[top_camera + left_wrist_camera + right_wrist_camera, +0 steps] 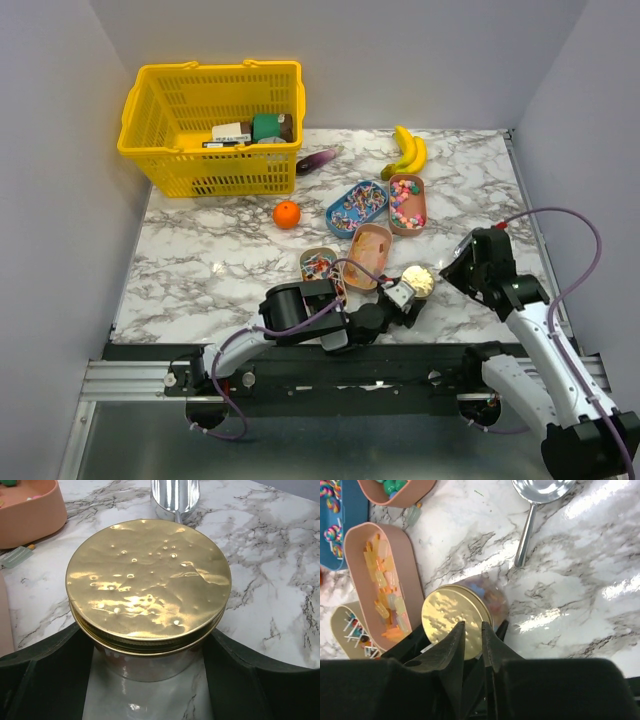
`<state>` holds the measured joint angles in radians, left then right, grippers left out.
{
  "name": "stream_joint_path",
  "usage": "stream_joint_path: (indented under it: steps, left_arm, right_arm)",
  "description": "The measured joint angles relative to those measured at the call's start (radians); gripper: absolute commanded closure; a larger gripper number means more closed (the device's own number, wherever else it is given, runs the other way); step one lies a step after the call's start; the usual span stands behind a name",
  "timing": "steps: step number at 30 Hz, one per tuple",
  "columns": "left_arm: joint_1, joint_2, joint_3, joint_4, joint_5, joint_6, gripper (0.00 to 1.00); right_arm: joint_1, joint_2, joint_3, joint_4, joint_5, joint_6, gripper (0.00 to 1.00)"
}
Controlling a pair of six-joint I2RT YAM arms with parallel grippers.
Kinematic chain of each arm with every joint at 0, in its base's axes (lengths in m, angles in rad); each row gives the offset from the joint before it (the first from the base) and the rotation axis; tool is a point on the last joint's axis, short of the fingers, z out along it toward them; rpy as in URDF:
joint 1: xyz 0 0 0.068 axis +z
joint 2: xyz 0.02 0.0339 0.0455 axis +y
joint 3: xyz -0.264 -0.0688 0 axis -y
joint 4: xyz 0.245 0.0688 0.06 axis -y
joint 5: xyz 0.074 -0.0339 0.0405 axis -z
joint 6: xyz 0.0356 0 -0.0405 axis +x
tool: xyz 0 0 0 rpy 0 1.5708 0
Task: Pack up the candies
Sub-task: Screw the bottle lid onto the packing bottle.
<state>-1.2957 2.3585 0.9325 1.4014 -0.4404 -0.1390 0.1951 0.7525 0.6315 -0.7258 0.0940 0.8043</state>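
Note:
A clear jar with a gold lid (417, 280) (148, 580) (451, 616) stands on the marble; coloured candies (487, 591) show through its wall. My left gripper (411, 291) (146, 634) is shut on the jar, one finger on each side below the lid. My right gripper (458, 268) (473, 626) hovers over the lid's edge, its jaws a narrow gap apart with nothing between them. More candies lie in a peach tray (367, 255) (382, 595), a blue tray (357, 207), a pink tray (407, 202) and a beige tray (318, 265).
A metal scoop (526, 532) (175, 495) lies just beyond the jar. Farther back are an orange (287, 214), bananas (407, 152), an eggplant (318, 160) and a yellow basket (150, 140) with boxes. Walls close in left, right and behind.

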Motion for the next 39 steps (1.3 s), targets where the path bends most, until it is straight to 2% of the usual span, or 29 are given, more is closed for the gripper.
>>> stream_joint_path:
  steps: [8, 17, 22, 30, 39]
  left_arm:
    - [-0.003, 0.0, -0.037, 0.056, 0.026, 0.005, 0.46]
    - [-0.003, 0.0, -0.038, 0.058, 0.03, 0.01, 0.46]
    - [-0.002, -0.005, -0.038, 0.045, 0.027, 0.014, 0.47]
    - [-0.003, -0.017, 0.003, -0.05, -0.033, -0.018, 0.47]
    - [0.011, -0.018, 0.057, -0.133, -0.066, -0.036, 0.47]
  right_arm:
    - [0.0, 0.197, 0.002, 0.085, -0.059, -0.113, 0.77]
    - [0.0, 0.198, -0.031, 0.155, -0.129, -0.171, 0.77]
    - [0.0, 0.195, -0.054, 0.193, -0.135, -0.177, 0.89]
    - [-0.013, 0.108, -0.143, 0.29, -0.14, -0.158, 0.99]
    - [-0.032, -0.117, -0.265, 0.278, -0.161, -0.078, 0.99]
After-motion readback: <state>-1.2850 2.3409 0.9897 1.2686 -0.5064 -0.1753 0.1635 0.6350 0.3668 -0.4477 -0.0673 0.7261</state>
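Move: The bottle lid lies about 5 cm to the left of the right fingertips, level with them fore and aft and some 5 cm below. From the left hand, which already grips the bottle, the lid is about 4 cm above, 1 cm ahead and 1 cm to the right. From the right hand, the jelly tray is roughly 17 cm left and 6 cm ahead, the scoop about 6 cm right and 8 cm ahead, both some 11 cm lower. At the lid's right-hand rim the right hand comes down about 4 cm, easing forward and left by some 2 cm each, turns counter-clockwise roughly 10 degrees and shuts its fingers; with the closed tips on the rim it then draws back about 2 cm. The left hand keeps its grip on the bottle, giving slightly backward and then carrying it forward a couple of centimetres against that stroke. ##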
